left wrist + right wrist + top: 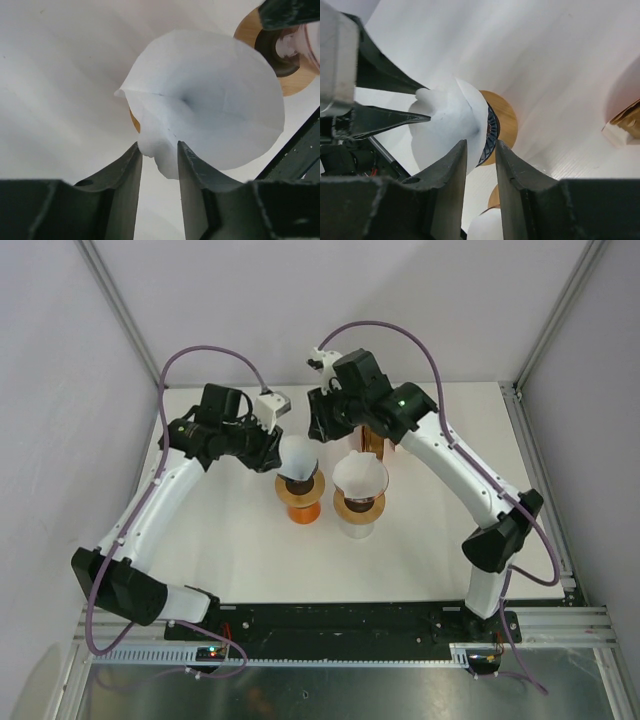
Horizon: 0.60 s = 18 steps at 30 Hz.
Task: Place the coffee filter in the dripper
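Observation:
A white paper coffee filter (pixel 298 454) sits opened as a cone in the mouth of the left dripper (pixel 301 495), which has a wooden collar and an orange base. In the left wrist view the filter (pixel 210 100) fills the middle. My left gripper (pixel 157 145) is open, and the filter's crumpled near edge lies loose between its tips. My right gripper (pixel 481 142) is open at the filter's (pixel 447 120) other side, just short of the dripper's dark ribbed rim (pixel 492 131). In the top view my left gripper (pixel 276 452) and right gripper (pixel 318 440) flank the filter.
A second dripper (pixel 360 508) with its own white filter (pixel 360 476) stands right next to the first. A wooden holder (pixel 375 440) stands behind it under the right arm. Grey walls enclose the white table (pixel 230 550) at the back and sides.

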Available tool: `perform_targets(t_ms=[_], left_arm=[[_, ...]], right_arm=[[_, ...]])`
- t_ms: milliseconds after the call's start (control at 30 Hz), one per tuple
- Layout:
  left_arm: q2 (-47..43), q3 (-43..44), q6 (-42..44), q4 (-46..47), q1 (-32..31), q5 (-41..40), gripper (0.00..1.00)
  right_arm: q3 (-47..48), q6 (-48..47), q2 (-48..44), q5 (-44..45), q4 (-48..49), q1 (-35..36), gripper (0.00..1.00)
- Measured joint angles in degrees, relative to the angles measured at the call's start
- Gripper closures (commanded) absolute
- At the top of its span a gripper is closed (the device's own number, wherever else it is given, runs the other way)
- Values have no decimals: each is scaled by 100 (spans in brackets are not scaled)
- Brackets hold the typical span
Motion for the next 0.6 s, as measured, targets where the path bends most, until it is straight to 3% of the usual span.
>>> perform_targets(t_ms=[233,367,600], left_arm=[[-2,474,-59,-48,7,-125,38],[-96,616,-61,-46,22,-240,34],[-201,619,-59,-81,208,-293,33]], right_arm=[[-63,-186,-247,39,295,240,89],[37,-299,-61,63,260,426,98],[431,-417,538,186,-76,612,100]])
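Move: The coffee filter sits loosely in the blue dripper. Its middle is about 5 cm left, 2 cm back and 8 cm below the right hand. From the left hand, whose parted fingers straddle its rim, it is some 6 cm right, 2 cm ahead and 3 cm lower. The blue dripper is right under the filter, about 4 cm down; the clear dripper stands roughly 14 cm right of the filter and 3 cm nearer the base. The right hand swings about 4 cm left and 2 cm back to come over the filter's mouth, first rising 2.5 cm and then sinking some 4 cm, while its parted fingers close to a blunt tip pointing down into the paper. Meanwhile the left hand opens wider and lifts about 5 cm, edging left and slightly forward, so its fingers come clear of the filter's rim and make room. ##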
